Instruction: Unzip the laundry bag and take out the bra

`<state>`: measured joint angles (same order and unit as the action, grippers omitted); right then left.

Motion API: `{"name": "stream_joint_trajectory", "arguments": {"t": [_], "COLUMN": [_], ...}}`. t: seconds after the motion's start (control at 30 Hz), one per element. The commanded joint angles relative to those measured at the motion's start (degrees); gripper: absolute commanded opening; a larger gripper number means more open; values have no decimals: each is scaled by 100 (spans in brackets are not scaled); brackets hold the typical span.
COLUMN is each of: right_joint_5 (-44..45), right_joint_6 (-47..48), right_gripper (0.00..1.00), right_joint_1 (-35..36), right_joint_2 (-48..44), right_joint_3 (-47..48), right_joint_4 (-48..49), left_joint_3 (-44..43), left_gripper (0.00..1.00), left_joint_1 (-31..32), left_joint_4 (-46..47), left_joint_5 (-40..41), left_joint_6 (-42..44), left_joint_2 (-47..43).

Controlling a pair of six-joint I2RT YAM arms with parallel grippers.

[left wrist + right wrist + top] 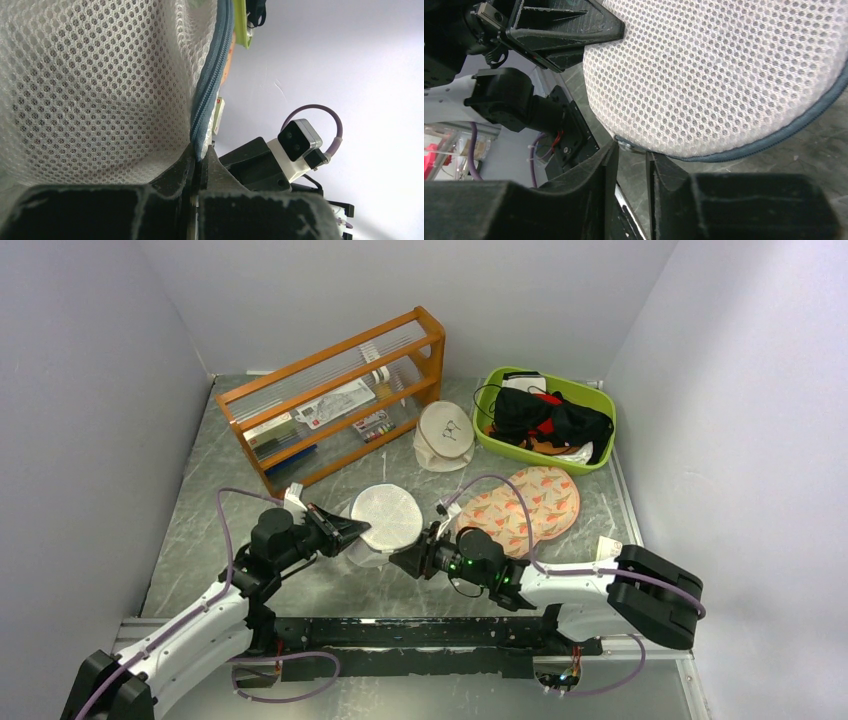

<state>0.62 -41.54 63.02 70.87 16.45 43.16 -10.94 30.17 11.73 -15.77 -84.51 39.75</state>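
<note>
The laundry bag (388,516), a round white mesh drum, is held upright with its round face up between my two grippers. My left gripper (350,530) is shut on its blue-grey zip edge (212,80) at the bag's left side; the tape runs straight down into the closed jaws (201,156). My right gripper (400,562) sits low at the bag's near right side. In the right wrist view its jaws (631,152) stand a little apart, with the small metal zip pull (626,145) right at the fingertips under the mesh (724,65). The bra is hidden.
A wooden rack (335,400) stands at the back left. A cream round pouch (445,435) lies behind the bag, and a peach printed pad (530,505) lies to its right. A green basket (580,388) with black clothing is at the back right. Walls enclose the table.
</note>
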Motion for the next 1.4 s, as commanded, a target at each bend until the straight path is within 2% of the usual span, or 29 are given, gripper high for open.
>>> {"name": "stream_joint_trajectory", "arguments": {"t": [0.0, 0.13, 0.33, 0.6, 0.8, 0.93, 0.97, 1.07, 1.17, 1.23, 1.37], "right_joint_5": [-70, 31, 814, 2040, 2961, 3090, 2999, 2542, 2170, 2020, 1829], "right_joint_6": [-34, -51, -86, 277, 553, 786, 852, 1110, 1210, 1212, 1283], "right_gripper": [24, 18, 0, 0, 0, 0, 0, 0, 0, 0, 0], "right_joint_1": [46, 48, 45, 34, 22, 24, 23, 18, 22, 21, 20], "right_joint_2": [156, 163, -126, -496, -386, -244, -307, -635, -907, -962, -894], "right_joint_3": [239, 273, 238, 543, 780, 1040, 1058, 936, 723, 780, 1070], "right_joint_4": [433, 254, -520, -2616, -3660, -3993, -3981, -3601, -3189, -3124, -3253], "left_joint_3": [-2, -74, -72, -271, -462, -752, -823, -1146, -1686, -2132, -3071], "left_gripper": [7, 7, 7, 7, 7, 7, 12, 53, 76, 83, 87], "left_joint_1": [-29, -29, -30, -29, -29, -29, -29, -29, -29, -29, -29], "left_joint_4": [146, 40, -187, -1022, -1503, -1926, -1990, -2397, -3120, -3635, -4239], "left_joint_5": [-116, -165, -55, 304, 471, 621, 631, 742, 942, 1081, 1069], "left_joint_6": [-62, 11, 65, 471, 794, 1205, 1341, 1866, 2470, 2911, 3885], "left_joint_2": [-139, -97, -202, -509, -539, -435, -413, -375, -346, -353, -342]}}
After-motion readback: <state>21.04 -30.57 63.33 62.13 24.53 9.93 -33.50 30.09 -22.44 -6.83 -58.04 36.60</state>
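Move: The zipper pull sits between the right hand's open fingers, about 1 cm ahead and 1 cm left, level with them. The laundry bag's middle is some 6 cm ahead of that hand, 3 cm left and 4 cm lower; the peach patterned bag is about 12 cm ahead, 26 cm right and 9 cm lower. From the left hand, still pinching the bag's rim, the pull lies roughly 6 cm back, 5 cm right and 2 cm lower. Right hand pinches the zipper pull and drags it right and forward about 8 cm; left releases bag, rises. ##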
